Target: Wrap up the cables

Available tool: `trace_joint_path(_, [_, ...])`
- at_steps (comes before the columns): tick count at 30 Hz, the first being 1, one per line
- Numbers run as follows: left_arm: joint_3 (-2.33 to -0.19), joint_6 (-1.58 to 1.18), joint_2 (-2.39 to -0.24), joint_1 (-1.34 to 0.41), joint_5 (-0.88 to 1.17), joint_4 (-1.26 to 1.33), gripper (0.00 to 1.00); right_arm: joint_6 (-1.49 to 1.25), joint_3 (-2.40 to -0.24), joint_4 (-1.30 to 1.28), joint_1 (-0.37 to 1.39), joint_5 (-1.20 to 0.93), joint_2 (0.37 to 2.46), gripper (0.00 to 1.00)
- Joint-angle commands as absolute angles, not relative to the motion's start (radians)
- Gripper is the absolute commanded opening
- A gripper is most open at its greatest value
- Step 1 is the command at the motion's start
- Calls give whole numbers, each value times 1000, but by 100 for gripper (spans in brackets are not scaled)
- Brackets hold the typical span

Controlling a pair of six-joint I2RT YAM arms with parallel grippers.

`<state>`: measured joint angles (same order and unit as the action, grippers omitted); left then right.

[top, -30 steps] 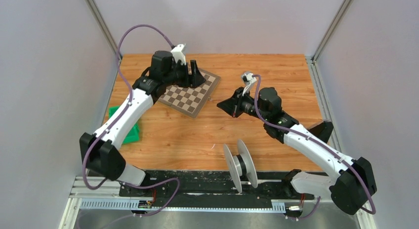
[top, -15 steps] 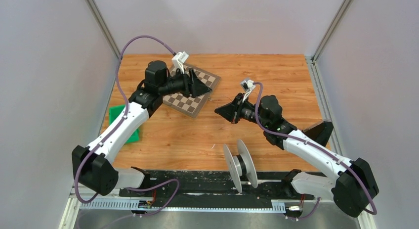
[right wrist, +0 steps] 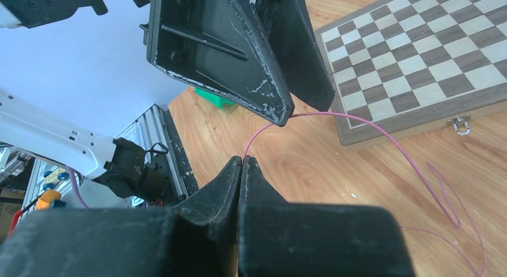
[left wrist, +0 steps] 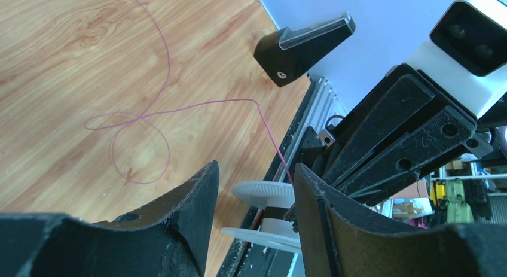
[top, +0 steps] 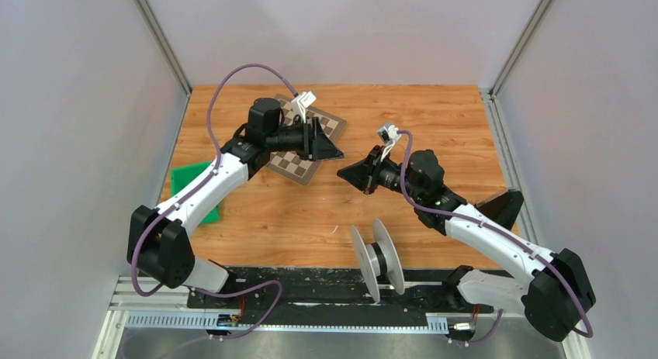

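Observation:
A thin pink cable [right wrist: 382, 133] lies in loose loops on the wooden table [left wrist: 137, 118]. My right gripper [right wrist: 242, 159] is shut on one end of it; in the top view [top: 345, 173] it hovers near mid-table. My left gripper [left wrist: 254, 169] is open and empty, its tips [top: 335, 151] close in front of the right gripper. The cable runs up to the right gripper's fingers [left wrist: 406, 133] just beyond the left jaws. A white spool [top: 376, 258] stands on the rail at the near edge and also shows in the left wrist view [left wrist: 263, 193].
A folded chessboard [top: 299, 165] lies at the back left under the left gripper, its latch side facing the right wrist camera [right wrist: 418, 55]. A green block [top: 190, 190] sits at the left edge. A black wedge-shaped object [top: 503, 205] stands at the right edge.
My left arm has swung right, carrying its open gripper off the chessboard's far corner toward the right gripper. The right gripper has barely moved and stayed shut.

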<state>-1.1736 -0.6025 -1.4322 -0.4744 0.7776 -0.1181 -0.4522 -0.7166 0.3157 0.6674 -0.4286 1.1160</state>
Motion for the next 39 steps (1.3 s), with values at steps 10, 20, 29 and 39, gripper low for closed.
trace_joint_path(10, [-1198,-626,-1443,-493,852,-46,50,-431,-721,362,673,-419,1113,0])
trace_joint_path(20, [-1117,-671,-1410,-508,896,39,2,-423,-733,315,673,-405,1125,0])
trace_joint_path(29, [-1170,-413,-1345,-509,806,-210,0,-210,-957,-122,663,-501,1053,55])
trace_joint_path(39, [-1152,-199,-1237,-509,828,-233,0,42,-1128,-264,586,-570,1063,59])
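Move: The cable runs between my half-open left fingers, about 2 cm back and 1 cm right of their midpoint and 1 cm lower. My right hand is already closed on that same cable. The spool stands some 15 cm back, 8 cm right and 17 cm below my left hand. The chessboard's middle is about 24 cm ahead of my left hand, 12 cm to its left and 25 cm below. I take the cable over from right to left: my left hand eases back about 2 cm and slightly right, shutting fully on the cable beside my waiting right fingertips. Then my right fingers open wide, dip some 2 cm and rise about 9 cm, drawing off rightward, while my left keeps its pinch, drifts back and left, and rolls roughly 15 degrees. ##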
